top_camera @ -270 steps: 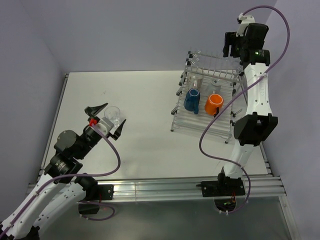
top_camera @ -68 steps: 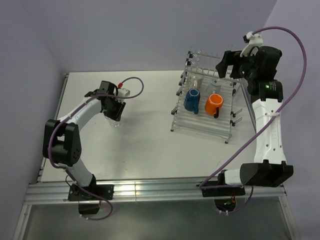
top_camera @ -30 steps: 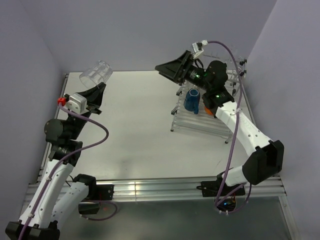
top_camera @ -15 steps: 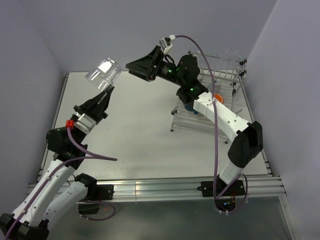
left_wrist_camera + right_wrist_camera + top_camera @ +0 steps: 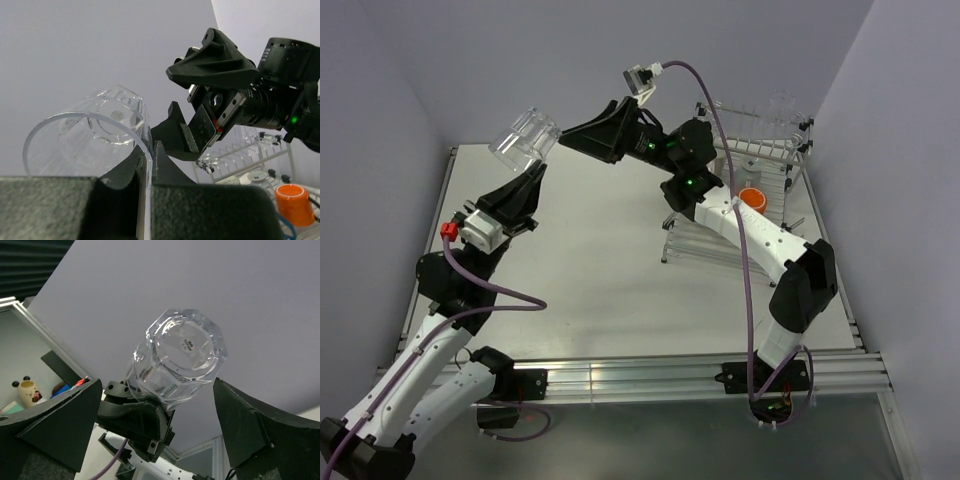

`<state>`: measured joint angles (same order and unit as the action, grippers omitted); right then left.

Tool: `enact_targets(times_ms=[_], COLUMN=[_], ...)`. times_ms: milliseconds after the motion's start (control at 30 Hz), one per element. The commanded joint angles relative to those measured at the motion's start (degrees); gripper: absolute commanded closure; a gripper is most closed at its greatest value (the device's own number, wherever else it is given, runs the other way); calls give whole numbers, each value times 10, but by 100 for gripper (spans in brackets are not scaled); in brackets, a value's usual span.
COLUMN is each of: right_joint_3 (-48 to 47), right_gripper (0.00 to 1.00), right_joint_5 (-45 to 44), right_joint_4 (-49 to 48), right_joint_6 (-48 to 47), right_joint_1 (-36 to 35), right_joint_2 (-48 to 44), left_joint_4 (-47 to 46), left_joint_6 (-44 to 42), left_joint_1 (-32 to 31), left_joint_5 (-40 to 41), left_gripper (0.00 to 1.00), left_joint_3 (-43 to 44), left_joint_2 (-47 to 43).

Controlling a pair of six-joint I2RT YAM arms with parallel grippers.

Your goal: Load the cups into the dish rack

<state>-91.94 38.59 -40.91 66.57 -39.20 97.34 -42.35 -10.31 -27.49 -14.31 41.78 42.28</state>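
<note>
My left gripper (image 5: 531, 174) is raised high over the table's left side, shut on the rim of a clear glass tumbler (image 5: 524, 139) that lies tilted with its base up. In the left wrist view the tumbler (image 5: 92, 132) has its rim wall pinched between the fingers of that gripper (image 5: 148, 156). My right gripper (image 5: 582, 138) hangs open just right of the glass, pointing at it. From the right wrist the tumbler's base (image 5: 184, 356) shows between the wide-apart fingers (image 5: 56, 421), untouched. The dish rack (image 5: 772, 236) holds an orange mug (image 5: 752, 198).
A second clear tumbler (image 5: 782, 104) stands on the rack's far top corner. The right arm stretches from the rack leftward across the table's back. The table's metal rail (image 5: 620, 380) runs along the near edge. Purple walls close in behind and on both sides.
The right gripper has swung left from above the rack to just beside the held tumbler. The left arm has gripped the tumbler and lifted it.
</note>
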Motion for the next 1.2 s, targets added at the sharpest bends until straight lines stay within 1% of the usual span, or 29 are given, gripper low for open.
enact_targets(times_ms=[0, 100, 267, 400, 533, 633, 700, 1000, 1167], right_joint_3=[-44, -60, -63, -76, -109, -148, -157, -198, -206], right_gripper=[0, 0, 0, 0, 0, 0, 0, 0, 3], right_joint_5=[15, 11, -9, -34, -51, -61, -66, -84, -89], right_joint_4=[-52, -43, -12, 19, 24, 26, 31, 46, 49], right_joint_6=[-12, -11, 0, 17, 26, 29, 31, 54, 58], right_joint_1=[-4, -7, -16, -22, -32, -43, -47, -50, -50], right_joint_2=[7, 14, 23, 36, 55, 72, 83, 104, 109], left_joint_4=[-19, -18, -22, -45, -65, -92, -103, -108, -111], left_joint_6=[63, 83, 86, 84, 67, 72, 72, 69, 77], left_joint_1=[-2, -1, -1, -1, -1, -1, -1, -1, -1], left_joint_5=[33, 43, 40, 45, 59, 56, 54, 56, 54], left_gripper=[100, 100, 100, 100, 100, 100, 100, 100, 100], left_joint_3=[36, 37, 40, 43, 42, 38, 41, 42, 40], left_joint_2=[-5, -3, 4, 12, 20, 25, 29, 39, 39])
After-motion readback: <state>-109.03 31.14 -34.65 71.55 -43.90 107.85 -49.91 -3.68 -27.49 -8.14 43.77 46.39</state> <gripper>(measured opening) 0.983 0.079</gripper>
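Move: The glass, pinched at its rim by the left hand with its base facing the right gripper, has its middle roughly 7 cm to the left of the open right hand, about 3 cm above it and level with it fore and aft. From the left hand that glass is some 4 cm ahead, 1 cm left and 2 cm up; the right gripper, where it is being taken, lies about 4 cm ahead, 6 cm to the right and 1 cm lower. Nothing else stands near. Still pinching the glass by its rim, the left hand lifts it about 2.5 cm, tilting some 10 degrees so its fingers point more upward. The right hand, fingers wide open, goes about 5 cm left towards the glass base while rising some 3 cm and rolling slightly, bringing its fingertips to either side of the base without a visible grip. ##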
